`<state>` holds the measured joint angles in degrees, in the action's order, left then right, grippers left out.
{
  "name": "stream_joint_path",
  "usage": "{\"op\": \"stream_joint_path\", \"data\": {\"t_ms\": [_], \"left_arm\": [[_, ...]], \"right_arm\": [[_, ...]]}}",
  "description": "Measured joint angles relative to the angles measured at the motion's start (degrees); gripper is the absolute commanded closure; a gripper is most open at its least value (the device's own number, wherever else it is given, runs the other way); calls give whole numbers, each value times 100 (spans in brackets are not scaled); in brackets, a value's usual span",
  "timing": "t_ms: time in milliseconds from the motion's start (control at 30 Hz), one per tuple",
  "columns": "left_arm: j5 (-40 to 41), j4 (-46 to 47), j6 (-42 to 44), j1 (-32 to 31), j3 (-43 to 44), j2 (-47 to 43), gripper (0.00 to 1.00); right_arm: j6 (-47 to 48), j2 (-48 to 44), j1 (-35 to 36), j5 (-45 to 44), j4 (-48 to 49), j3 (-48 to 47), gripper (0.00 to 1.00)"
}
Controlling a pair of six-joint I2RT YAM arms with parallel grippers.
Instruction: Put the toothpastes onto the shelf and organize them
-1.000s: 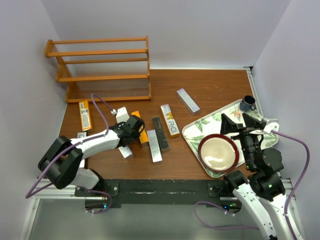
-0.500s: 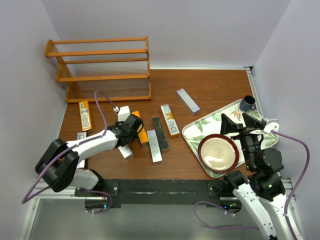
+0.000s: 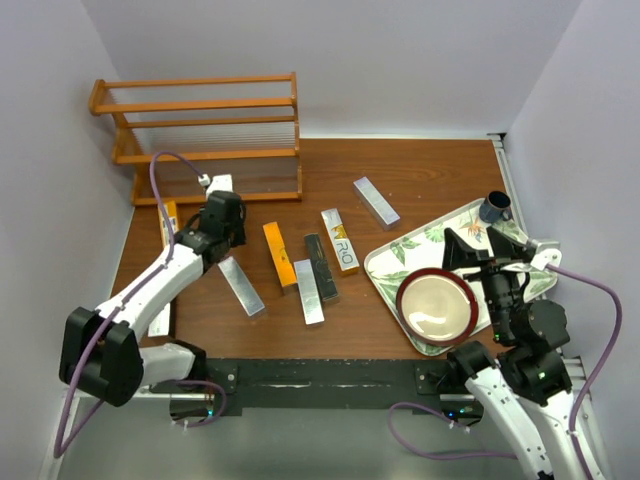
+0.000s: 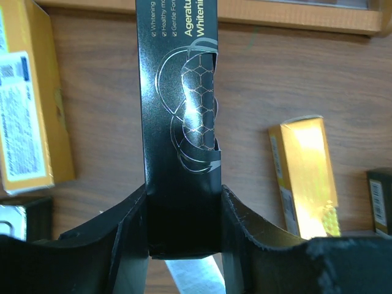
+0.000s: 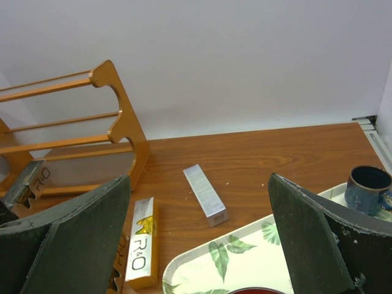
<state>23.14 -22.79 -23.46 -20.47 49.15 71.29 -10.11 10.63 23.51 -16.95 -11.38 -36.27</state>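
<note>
My left gripper (image 4: pixel 184 205) is shut on the near end of a black toothpaste carton (image 4: pixel 177 116), which points toward the shelf's bottom rail (image 4: pixel 294 15). In the top view this gripper (image 3: pixel 222 212) hangs just in front of the orange-brown shelf (image 3: pixel 200 140). Other toothpastes lie on the table: an orange one (image 3: pixel 168 228), a silver one (image 3: pixel 242 285), an orange one (image 3: pixel 280 255), a black one (image 3: pixel 320 265), a silver one (image 3: pixel 309 292), a gold-and-white one (image 3: pixel 340 240) and a silver one (image 3: pixel 376 201). My right gripper (image 3: pixel 485 250) is open and holds nothing, above the tray.
A leaf-patterned tray (image 3: pixel 400 250) at the right holds a red-rimmed bowl (image 3: pixel 437 305) and a dark blue mug (image 3: pixel 495 207). Walls close in the table at the left, back and right. The right wrist view shows the silver carton (image 5: pixel 205 195) and the gold-and-white one (image 5: pixel 141 242).
My left gripper has closed on the black carton, lifted it from the cluster and carried it left and back toward the shelf. The silver carton beneath is uncovered. The right arm has not moved.
</note>
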Motion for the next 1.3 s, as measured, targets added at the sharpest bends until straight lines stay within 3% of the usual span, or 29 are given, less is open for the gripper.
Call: {"op": "stream_joint_path", "data": {"t_ms": [300, 767, 967, 1300], "left_arm": [[-986, 101, 1285, 1390, 219, 404, 81], [-2227, 1119, 2361, 2677, 348, 1340, 77], [-2549, 1248, 2555, 3023, 640, 1672, 76], [-2828, 1510, 2765, 3056, 1648, 2573, 75]], "right_arm": [[0, -138, 107, -2, -28, 0, 1], [7, -407, 542, -35, -59, 0, 1], [9, -472, 752, -52, -90, 0, 1], [35, -627, 909, -162, -114, 0, 1]]}}
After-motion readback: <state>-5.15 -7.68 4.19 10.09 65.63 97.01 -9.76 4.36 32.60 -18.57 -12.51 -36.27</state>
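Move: The left hand holds the black toothpaste box. The left part of the shelf's bottom tier is about 20 cm ahead, 14 cm to its left and 8 cm below. The yellow box lies 4 cm ahead, 15 cm left; the orange box 3 cm back, 13 cm right; the silver box 11 cm back, 3 cm right, all some 9–10 cm below. From the right hand that shelf spot is roughly 33 cm ahead, 69 cm left, 30 cm down. Carrying the black box in its still-closed grip, the left hand sweeps about 13 cm left and some 6 cm forward while sinking a little, then heads almost straight forward another 6 cm, rising slightly and dipping again, to feed the box's far end under the middle rail. The right hand, open and empty, eases back about 3 cm. ##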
